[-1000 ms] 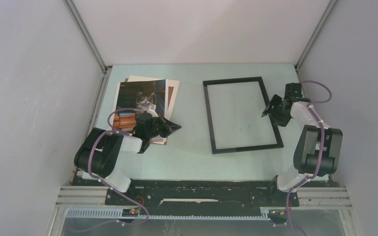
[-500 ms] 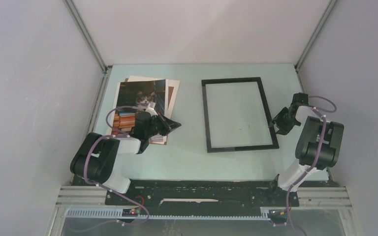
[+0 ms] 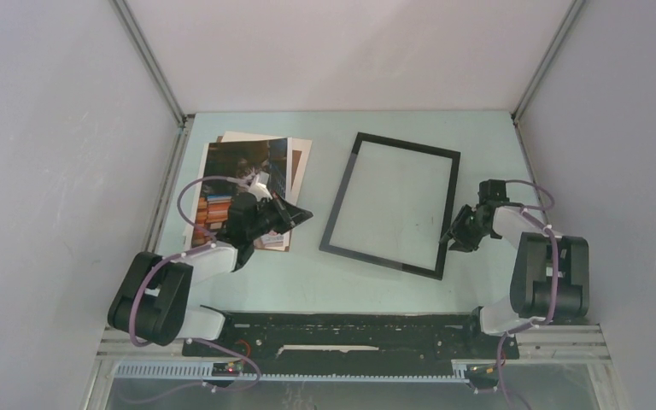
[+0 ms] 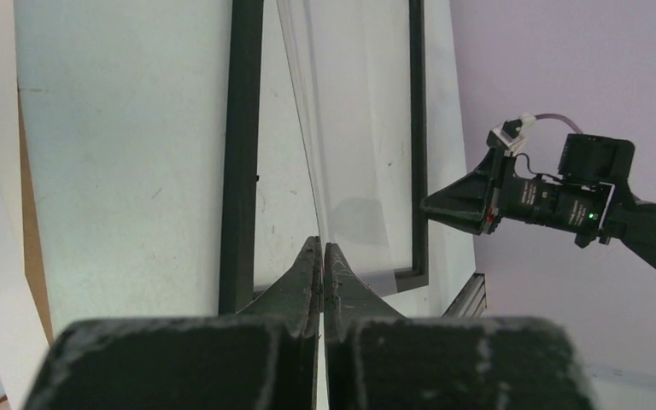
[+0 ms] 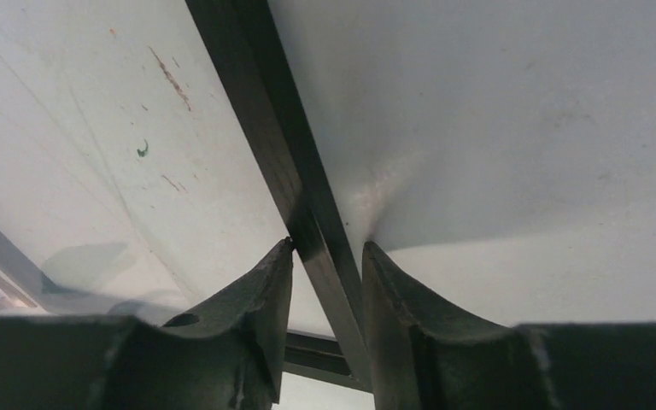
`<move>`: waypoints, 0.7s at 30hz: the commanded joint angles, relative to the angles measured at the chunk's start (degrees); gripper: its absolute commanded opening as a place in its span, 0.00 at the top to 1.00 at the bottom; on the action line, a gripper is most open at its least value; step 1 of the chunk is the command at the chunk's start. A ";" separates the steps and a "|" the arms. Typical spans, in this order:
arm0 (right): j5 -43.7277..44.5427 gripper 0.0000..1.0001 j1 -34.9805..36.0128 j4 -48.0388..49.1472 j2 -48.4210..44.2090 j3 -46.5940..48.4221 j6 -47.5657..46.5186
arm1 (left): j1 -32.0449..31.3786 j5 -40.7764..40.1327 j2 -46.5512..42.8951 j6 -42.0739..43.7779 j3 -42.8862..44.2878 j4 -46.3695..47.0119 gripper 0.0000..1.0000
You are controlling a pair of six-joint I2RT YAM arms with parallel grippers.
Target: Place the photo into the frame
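The photo (image 3: 231, 162), dark with a grey cat and striped books, lies at the left on a stack, with my left arm over its near end. The black frame (image 3: 339, 192) lies skewed at mid table. My left gripper (image 3: 307, 216) hovers shut by the stack's near right corner. In the left wrist view its jaws (image 4: 322, 243) are pressed together and point at the frame (image 4: 241, 154). My right gripper (image 3: 448, 237) is at the frame's right bar. In the right wrist view it (image 5: 327, 243) is open, with that bar (image 5: 265, 111) slanting between the fingers and touching the left fingertip.
Under the photo lie a brown cardboard board (image 3: 301, 162) and a white sheet (image 3: 239, 136). Grey walls close in the table on the left, back and right. A black rail (image 3: 350, 329) with the arm bases runs along the near edge.
The frame has swung clockwise, its near end sliding left. My right gripper came nearer and leftward onto the frame's right bar, its jaws narrowing. My left gripper stayed shut and rose a little.
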 commanded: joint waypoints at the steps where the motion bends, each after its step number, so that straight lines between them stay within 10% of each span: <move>1: 4.53 0.49 -0.09 -0.99 -2.96 1.23 -2.75 | -0.57 4.42 1.83 3.34 3.05 -0.13 1.00; 8: -3.65 0.21 2.72 2.68 -12.22 1.90 -3.41 | -2.41 3.62 0.62 12.20 7.79 -2.95 1.00; 13: -15.94 0.22 1.69 5.78 -9.84 2.24 -1.61 | -3.87 5.56 0.89 17.74 10.74 -2.31 1.00; 21: -11.07 0.28 -3.16 6.78 -6.62 2.24 0.22 | -6.33 7.43 7.33 20.83 18.13 1.49 1.00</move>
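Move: The frame's right rail is right at the right fingers, which straddle it near the corner closest to the robot; the frame's middle is about 12 cm left and 8 ahead of them. Shut in the left fingers, a clear sheet reaches out over the frame's left half, its free edge roughly 11 cm left and 6 ahead of the right hand. From the left hand, the frame's middle lies some 19 cm right, 2 ahead and 11 below; the photo about 16 left and 4 ahead. The frame's right rail is let go: the right fingers open wide and lift about 6 cm off it, also going forward and left towards the clear sheet's free edge, the fingertips tipping up away from the table. The clear sheet, still pinched in the shut left fingers, is carried over the frame, after a dip of about 1 cm, some 5 cm to the right and as much up, the left wrist tipping up and turning clockwise. ##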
